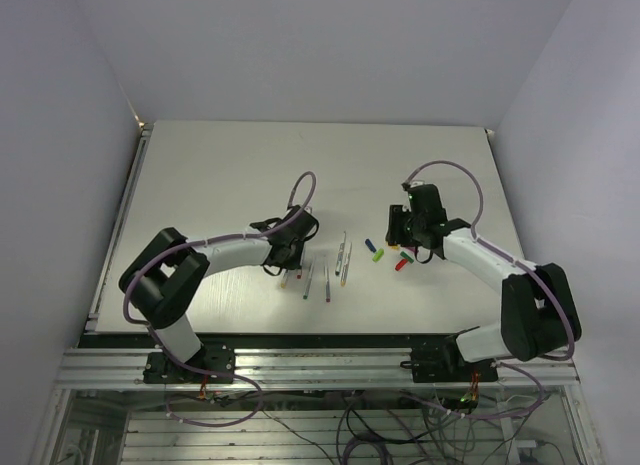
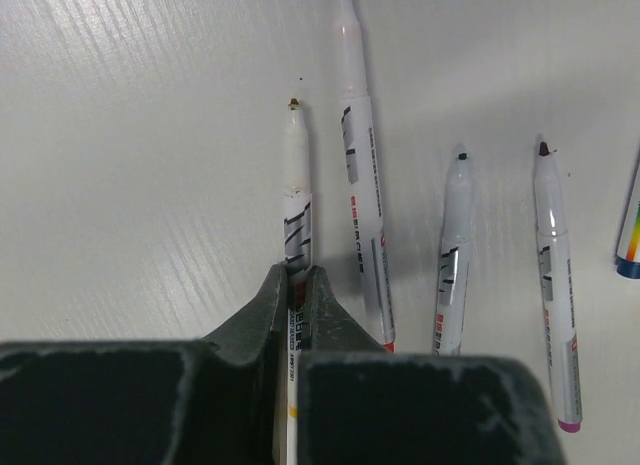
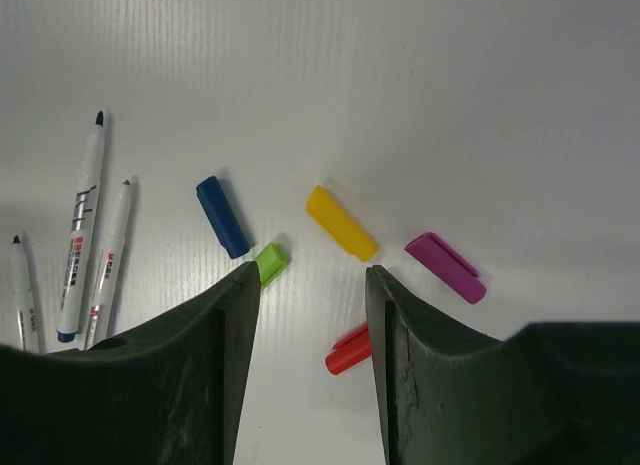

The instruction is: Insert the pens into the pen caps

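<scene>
My left gripper [image 2: 297,285] is shut on a silvery pen [image 2: 296,200] with a yellow mark, its bare tip pointing away from me. Three more pens [image 2: 360,185] [image 2: 455,255] [image 2: 555,285] lie in a row just to its right. From above, the left gripper [image 1: 289,249] sits at the left end of the pen row [image 1: 328,282]. My right gripper [image 3: 310,275] stands open above the caps. A red cap [image 3: 348,349] lies between its fingers, with light green [image 3: 270,262], blue [image 3: 222,216], yellow [image 3: 341,223] and magenta [image 3: 445,267] caps beyond.
Three pens [image 3: 82,225] lie at the left of the right wrist view. The end of another pen [image 2: 630,235] shows at the right edge of the left wrist view. The white table [image 1: 230,175] reaches back to the wall.
</scene>
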Motion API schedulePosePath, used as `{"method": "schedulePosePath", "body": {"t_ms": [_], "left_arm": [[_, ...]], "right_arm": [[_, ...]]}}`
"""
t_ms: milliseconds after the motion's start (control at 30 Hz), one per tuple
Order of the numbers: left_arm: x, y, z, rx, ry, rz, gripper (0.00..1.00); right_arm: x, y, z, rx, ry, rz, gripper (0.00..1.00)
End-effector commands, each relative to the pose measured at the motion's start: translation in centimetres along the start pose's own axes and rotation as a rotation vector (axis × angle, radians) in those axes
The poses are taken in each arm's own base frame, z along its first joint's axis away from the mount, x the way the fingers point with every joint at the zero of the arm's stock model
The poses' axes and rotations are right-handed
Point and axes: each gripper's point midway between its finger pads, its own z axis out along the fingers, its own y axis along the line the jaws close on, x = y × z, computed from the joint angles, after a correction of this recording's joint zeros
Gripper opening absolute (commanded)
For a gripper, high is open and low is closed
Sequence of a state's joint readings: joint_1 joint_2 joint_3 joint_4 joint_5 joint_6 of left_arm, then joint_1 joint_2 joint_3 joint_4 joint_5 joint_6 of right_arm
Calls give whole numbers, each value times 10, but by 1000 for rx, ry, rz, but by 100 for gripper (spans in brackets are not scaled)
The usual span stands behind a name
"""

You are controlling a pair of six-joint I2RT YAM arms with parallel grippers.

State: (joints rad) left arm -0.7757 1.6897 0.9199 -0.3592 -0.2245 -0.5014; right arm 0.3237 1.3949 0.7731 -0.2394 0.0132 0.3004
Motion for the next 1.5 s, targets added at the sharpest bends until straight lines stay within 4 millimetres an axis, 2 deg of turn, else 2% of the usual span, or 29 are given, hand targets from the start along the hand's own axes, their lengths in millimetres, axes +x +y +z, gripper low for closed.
{"method": "schedulePosePath", "body": {"t_ms": [0,167,433,600,1100,1467], "left_arm": [[94,19,8,-19,307,32,7],[98,18,3,7,293,11,7],[105,17,0,38,292,-8,7],[107,14,-3,59,295,-11,7],[122,15,-6,78,343,2,7],[120,13,-5,89,336,2,7]], "right_arm": [[1,7,7,-15,28,-36,46],[5,4,16,16,57,-57,45],[-3,-3,25,74,52,-74,44],[-2,-8,33,102,72,-85,43],[22,-3,44,74,135,-42,42],[37,-9,51,113,176,-38,42]]}}
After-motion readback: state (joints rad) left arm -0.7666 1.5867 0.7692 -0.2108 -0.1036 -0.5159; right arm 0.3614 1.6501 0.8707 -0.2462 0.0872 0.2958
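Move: The yellow cap lies almost under the open right hand, about 2 cm ahead and 6 cm down. Around that cap, the blue cap is some 5 cm left, the purple one 4 cm right and 1 cm back, the red one 2 cm right and 5 cm back. The left hand already grips a pen at table level; from it the yellow cap is roughly 22 cm right and 6 cm ahead, the red-ended pen 2 cm right and 2 cm ahead. Open right fingers sink about 5 cm astride the yellow cap; the left draws its pen back 2 cm. ##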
